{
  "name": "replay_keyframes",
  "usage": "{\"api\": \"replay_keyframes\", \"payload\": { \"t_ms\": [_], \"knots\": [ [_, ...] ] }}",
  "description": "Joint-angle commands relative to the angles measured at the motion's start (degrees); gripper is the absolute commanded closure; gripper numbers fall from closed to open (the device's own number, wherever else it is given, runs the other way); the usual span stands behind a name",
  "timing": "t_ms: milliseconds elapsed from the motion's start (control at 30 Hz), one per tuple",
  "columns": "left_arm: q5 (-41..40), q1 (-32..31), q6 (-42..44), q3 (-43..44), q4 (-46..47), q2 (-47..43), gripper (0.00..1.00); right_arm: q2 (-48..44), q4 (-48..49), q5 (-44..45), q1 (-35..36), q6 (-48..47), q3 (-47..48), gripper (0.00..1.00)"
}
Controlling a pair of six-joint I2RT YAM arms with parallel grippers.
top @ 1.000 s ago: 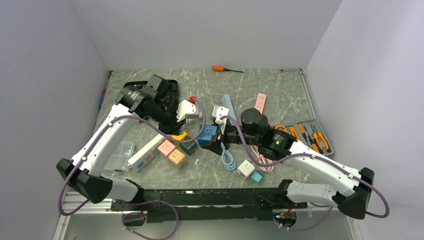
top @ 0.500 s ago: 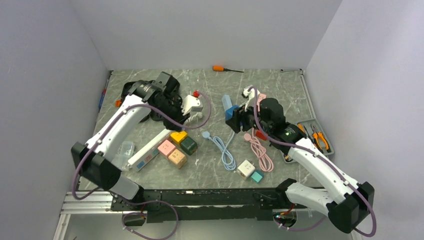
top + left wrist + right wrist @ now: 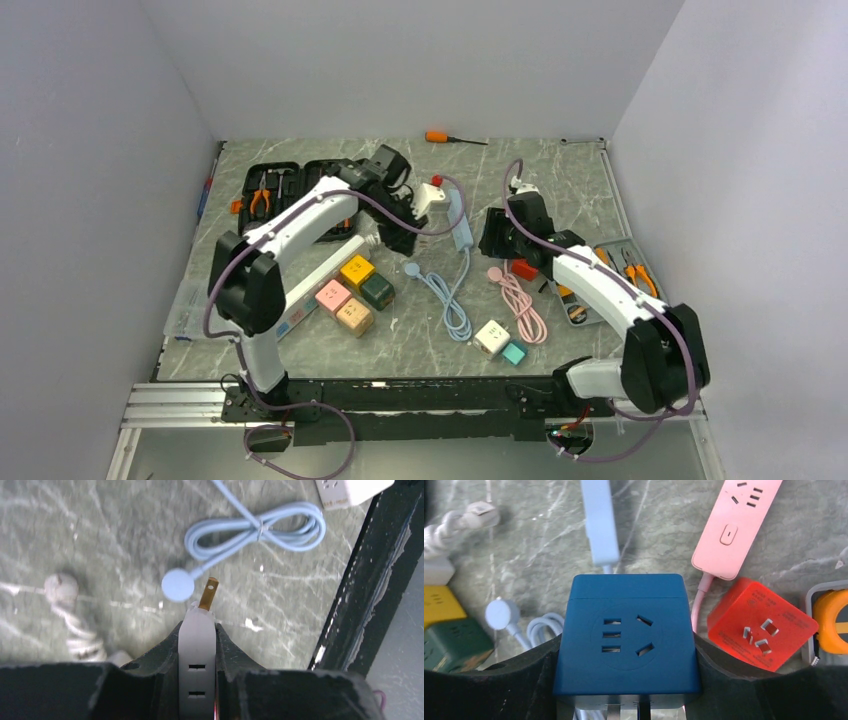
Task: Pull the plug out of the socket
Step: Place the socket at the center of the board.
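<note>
My left gripper (image 3: 197, 630) is shut on a white plug (image 3: 197, 652), whose bare brass prong (image 3: 208, 592) points down over the table. From above, that gripper (image 3: 413, 217) hangs mid-table with the plug (image 3: 432, 197) in it. A dark blue cube socket (image 3: 626, 635) sits between the fingers of my right gripper (image 3: 626, 647), which is shut on it; the holes on its visible face are empty. The right gripper (image 3: 493, 238) is to the right of the plug, well apart from it.
A light blue power strip (image 3: 462, 228), a blue coiled cable (image 3: 452, 305), a pink cable (image 3: 520, 300), a pink strip (image 3: 736, 525) and a red cube (image 3: 761, 625) lie between the arms. Coloured cubes (image 3: 355, 293) sit front left. A tool case (image 3: 290, 185) and a tool tray (image 3: 612, 268) flank the table.
The left arm has swung right toward the middle with the white plug. The right arm has carried the blue socket back and to the right, widening the gap between them.
</note>
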Motion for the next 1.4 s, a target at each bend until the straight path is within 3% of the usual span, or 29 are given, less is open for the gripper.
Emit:
{"api": "replay_keyframes", "payload": {
  "t_ms": [0, 167, 200, 267, 433, 467, 500, 567, 633, 700, 767, 1067, 1233, 1367],
  "knots": [
    [4.15, -2.89, -4.6, -0.09, 11.07, 4.61, 1.0, 5.71, 4.58, 3.39, -0.42, 3.71, 2.55, 1.0],
    [6.57, -4.65, -7.85, 2.11, 15.48, 10.7, 1.0, 15.36, 3.35, 6.1, -0.85, 5.94, 7.37, 1.0],
    [7.13, -5.09, -8.07, 1.87, 16.92, 11.11, 1.0, 16.69, 3.54, 6.25, -1.02, 2.6, 7.76, 1.0],
    [8.43, -6.05, -8.41, 0.01, 19.47, 11.23, 1.0, 19.03, 3.58, 7.29, -1.11, 7.26, 8.31, 1.0],
    [10.06, -7.2, -10.61, -4.83, 25.66, 11.13, 1.0, 24.26, 2.93, 7.43, -2.46, 8.05, 10.03, 1.0],
    [10.07, -7.24, -11.69, -5.64, 26.75, 11.2, 1.0, 25.22, 2.56, 6.66, -2.92, 8.17, 10.35, 0.94],
    [10.15, -7.25, -12.67, -6.66, 27.95, 11.22, 1.0, 25.76, 2.27, 5.92, -3.49, 8.42, 10.43, 0.82],
    [9.71, -7.2, -15.04, -9.54, 31.91, 10.73, 1.0, 25.8, 2.21, 4.91, -4.13, 8.67, 9.99, 0.48],
    [10.08, -7.2, -17.38, -11.72, 35.11, 10.36, 1.0, 24.62, 2.25, 4.99, -4.5, 8.74, 9.21, 0.24],
    [10.82, -7.23, -19.54, -12.45, 36.73, 10.43, 1.0, 22.87, 1.52, 5.08, -4.57, 8.85, 8.81, 0.08],
    [12.03, -7.21, -22.06, -12.98, 38.69, 10.14, 1.0, 20.38, 1.07, 4.9, -4.57, 8.9, 8.51, 0.01],
    [17.01, -8.84, -31.8, -9.59, 40.31, 10.28, 1.0, 7.37, -3.22, 5.52, -5.18, 9.94, 9.52, 0.0],
    [16.57, -9.92, -32.9, -10.71, 42.54, 7.84, 1.0, 1.69, -5.29, 6.52, -5.25, 10.51, 10.45, 0.0],
    [14.68, -12.56, -32.23, -8.73, 40.74, 10.98, 1.0, -0.57, -6.64, 7.67, -5.35, 10.92, 9.97, 0.0]
  ]
}}
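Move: Ahead of the right hand, which already holds the blue socket, its spot on the table lies about 5 cm forward, 1 cm to the right and 11 cm below. From this hand, the light-blue strip's middle is some 9 cm forward and 5 cm left, the pink strip's 10 cm forward and 7 cm right, the red socket 1 cm back and 8 cm right. From the left hand, which holds the white plug, that spot is roughly 7 cm ahead, 19 cm right and 14 cm below. Lowering the blue socket about 10 cm and easing it some 5 cm forward, the right hand tips its fingers further down, opens wide to let go between the two strips, then lifts about 14 cm clear. Meanwhile the left hand, still gripping the plug, sweeps about 13 cm right and dips, then rises partway again over the table by the blue cord, tilting as it goes. ##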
